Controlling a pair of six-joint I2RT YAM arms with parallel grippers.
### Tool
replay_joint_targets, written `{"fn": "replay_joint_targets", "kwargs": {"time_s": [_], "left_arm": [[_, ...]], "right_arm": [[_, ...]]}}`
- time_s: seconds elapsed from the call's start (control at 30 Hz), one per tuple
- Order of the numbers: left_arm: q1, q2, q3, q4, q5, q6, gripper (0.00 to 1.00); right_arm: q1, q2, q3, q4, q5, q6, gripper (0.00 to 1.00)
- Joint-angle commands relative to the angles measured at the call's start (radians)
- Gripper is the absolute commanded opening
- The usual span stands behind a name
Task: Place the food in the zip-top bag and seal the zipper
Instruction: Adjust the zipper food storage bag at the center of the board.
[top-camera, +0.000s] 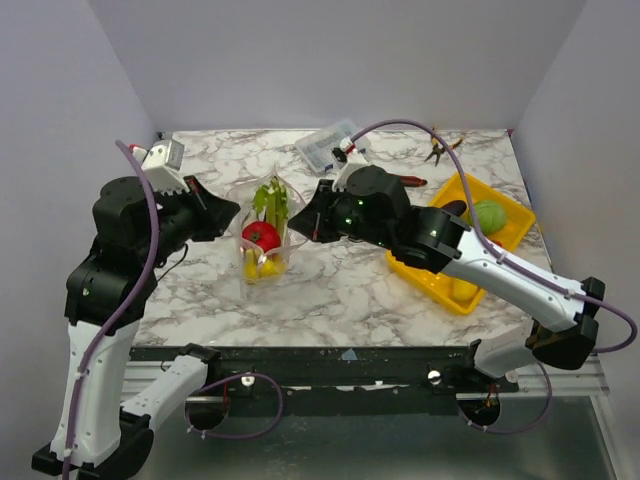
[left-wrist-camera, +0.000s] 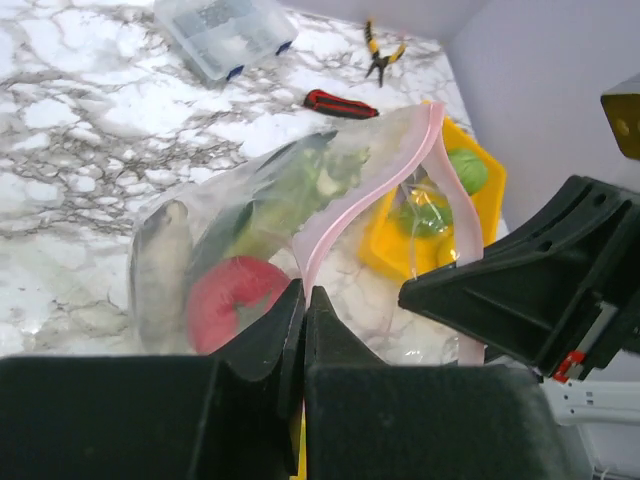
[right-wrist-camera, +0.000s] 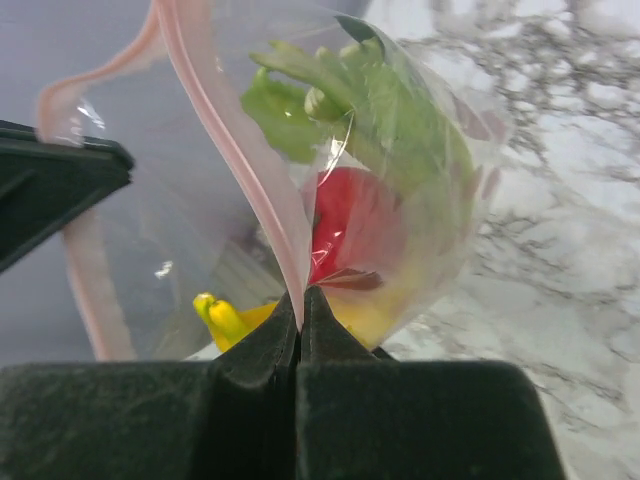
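The clear zip-top bag (top-camera: 266, 228) hangs between both grippers above the marble table. Inside it are the red tomato (top-camera: 261, 236), the green celery (top-camera: 272, 200) and yellow pieces (top-camera: 258, 268). My left gripper (left-wrist-camera: 303, 295) is shut on the pink zipper (left-wrist-camera: 370, 190) at the bag's left end. My right gripper (right-wrist-camera: 300, 297) is shut on the same zipper (right-wrist-camera: 255, 170) at the right end, with the tomato (right-wrist-camera: 345, 225) and celery (right-wrist-camera: 350, 110) just behind. The mouth between the two grips bows open. A green ball (top-camera: 488, 215) and a dark eggplant (top-camera: 452, 209) lie in the yellow tray.
The yellow tray (top-camera: 430, 276) sits at the right, partly under my right arm. A rigid clear box (top-camera: 328, 143), a red-handled tool (top-camera: 408, 181) and pliers (top-camera: 437, 150) lie toward the back edge.
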Motion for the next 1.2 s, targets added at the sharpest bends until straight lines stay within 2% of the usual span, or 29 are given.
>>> {"fn": "replay_joint_targets", "kwargs": {"time_s": [0.0,0.1,0.17,0.23,0.33,0.4,0.57,0.7,0.83,0.9,0.97,1.1,1.17], "left_arm": [[0.006,-0.030,-0.090,0.046,0.040,-0.045,0.00],[0.007,0.037,-0.201,0.107,0.068,-0.043,0.00],[0.013,0.094,-0.235,0.110,0.082,-0.026,0.00],[0.023,0.127,-0.201,0.090,0.151,-0.023,0.00],[0.023,0.076,-0.113,0.116,0.267,-0.046,0.00],[0.022,0.023,-0.082,0.167,0.292,-0.077,0.00],[0.022,0.013,-0.125,0.180,0.249,-0.078,0.00],[0.022,0.059,-0.203,0.201,0.307,-0.076,0.00],[0.021,0.064,-0.234,0.241,0.323,-0.083,0.00],[0.022,0.067,-0.226,0.249,0.327,-0.081,0.00],[0.021,0.072,-0.216,0.249,0.326,-0.076,0.00],[0.022,0.074,-0.222,0.254,0.326,-0.071,0.00],[0.022,0.076,-0.226,0.255,0.327,-0.067,0.00]], "right_arm": [[0.010,-0.053,-0.116,0.168,-0.141,0.068,0.00],[0.009,-0.049,-0.216,0.222,-0.071,0.083,0.00],[0.009,-0.022,-0.218,0.173,-0.016,0.056,0.00],[0.009,0.010,-0.160,0.078,0.032,0.027,0.00],[0.021,0.015,-0.046,0.024,0.004,-0.017,0.00],[0.033,-0.001,-0.009,0.045,-0.023,-0.031,0.00],[0.032,-0.028,-0.077,0.140,-0.035,-0.013,0.00],[0.033,-0.009,-0.111,0.128,0.018,-0.016,0.02],[0.032,0.007,-0.083,0.065,0.095,-0.049,0.20],[0.033,0.006,-0.051,0.022,0.131,-0.071,0.39],[0.032,-0.007,-0.011,-0.043,0.194,-0.095,0.53],[0.025,-0.086,0.006,-0.165,0.400,-0.117,0.64],[-0.017,-0.146,-0.028,-0.232,0.508,-0.106,0.66]]}}
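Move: The bag's body hangs between the two grippers, its middle about 4 cm right of the left hand, 2 cm ahead and 13 cm below. From the right hand it lies 5 cm left, 2 cm ahead and 10 cm below. Counted from the left hand, the tomato is 3 cm ahead, 3 cm right and 12 cm down; the celery tops are 8 cm ahead, 5 cm right and 8 cm down. Keep both grippers pinched on opposite sides of the bag's rim and bounce it: dip both about 10 cm, lift them nearly back. Then lower the left again some 7 cm, holding on, easing it rightward and tipping its fingers down, while the right opens, comes free of the rim and draws about 5 cm right and a little forward. ##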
